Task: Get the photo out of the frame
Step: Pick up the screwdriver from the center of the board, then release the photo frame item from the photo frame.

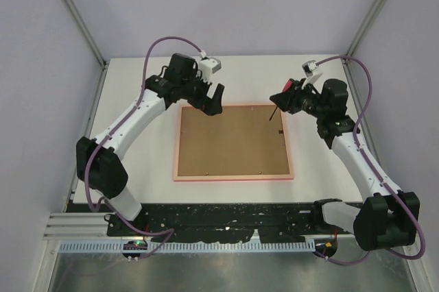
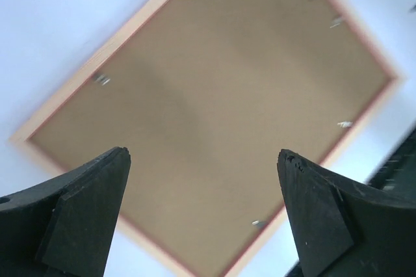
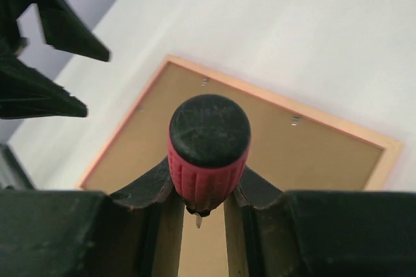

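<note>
The pink frame (image 1: 233, 177) lies face down in the middle of the white table, its brown backing board (image 1: 233, 140) filling it. The photo is hidden under the board. Small metal tabs (image 2: 101, 80) sit along the board's edges. My left gripper (image 1: 212, 102) is open and empty, hovering over the frame's far-left corner; in its wrist view (image 2: 203, 153) the board (image 2: 214, 101) shows between the fingers (image 2: 84, 212). My right gripper (image 1: 291, 96) is shut on a red-and-black screwdriver (image 3: 208, 147), whose tip points down at the frame's far-right part (image 3: 383, 153).
The white table (image 1: 254, 79) stretches beyond the frame to the back and sides. Grey enclosure walls with metal posts (image 1: 75, 18) stand left and right. A black mounting rail (image 1: 226, 216) runs along the near edge by the arm bases.
</note>
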Controlling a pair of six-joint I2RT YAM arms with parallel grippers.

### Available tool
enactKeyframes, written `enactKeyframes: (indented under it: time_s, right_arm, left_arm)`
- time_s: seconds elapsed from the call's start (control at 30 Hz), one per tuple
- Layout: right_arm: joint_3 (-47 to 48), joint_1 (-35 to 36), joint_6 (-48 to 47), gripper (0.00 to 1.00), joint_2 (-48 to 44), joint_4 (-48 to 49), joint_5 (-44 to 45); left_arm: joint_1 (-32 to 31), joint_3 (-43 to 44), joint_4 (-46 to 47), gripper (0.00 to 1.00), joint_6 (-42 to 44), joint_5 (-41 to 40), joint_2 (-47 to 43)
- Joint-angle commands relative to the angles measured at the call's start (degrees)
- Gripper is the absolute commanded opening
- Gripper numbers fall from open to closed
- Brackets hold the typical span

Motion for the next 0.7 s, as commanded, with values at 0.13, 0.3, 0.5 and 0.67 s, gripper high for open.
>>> enactKeyframes:
  time_s: [0.13,0.3,0.5,0.67]
  right_arm:
    - [0.21,0.11,-15.14,0.08,2.97,-0.96,16.73]
    - [-0.41,-0.07,-18.92,0.08,4.55,-0.08,21.91]
    - [-0.58,0.02,-19.80,0.08,8.24,0.01,18.33]
    - [-0.50,0.11,-21.30,0.08,10.18,0.63,13.05]
  left_arm:
    - [-0.69,-15.25,2.90,1.00,12.94,-29.08,-3.53]
    - [-2.00,-18.33,5.71,1.00,17.16,-29.32,-3.08]
    - [-7.72,-22.02,10.63,1.00,20.68,-42.42,-1.42]
    - [-10.18,-23.87,11.78,1.00,22.17,-41.38,-2.55]
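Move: Some 4 cm ahead of the right hand, 5 cm to its right and 23 cm below is the dark clip on the frame's right side; the frame's far-right corner is about 15 cm ahead and 6 cm right. The left hand, open above the board, has the frame's left edge roughly 16 cm to its left, 2 cm back and 21 cm below, with the far-left corner 13 cm ahead and 16 cm left. Keeping its grip on the screwdriver, the right hand sinks about 9 cm while going some 5 cm right and 5 cm forward, bringing the tip down towards the clip on the frame's right side. The left hand drops about 13 cm and shifts 8 cm left towards the frame's left edge, fingers staying wide open and tipping about 40 degrees to point down. ##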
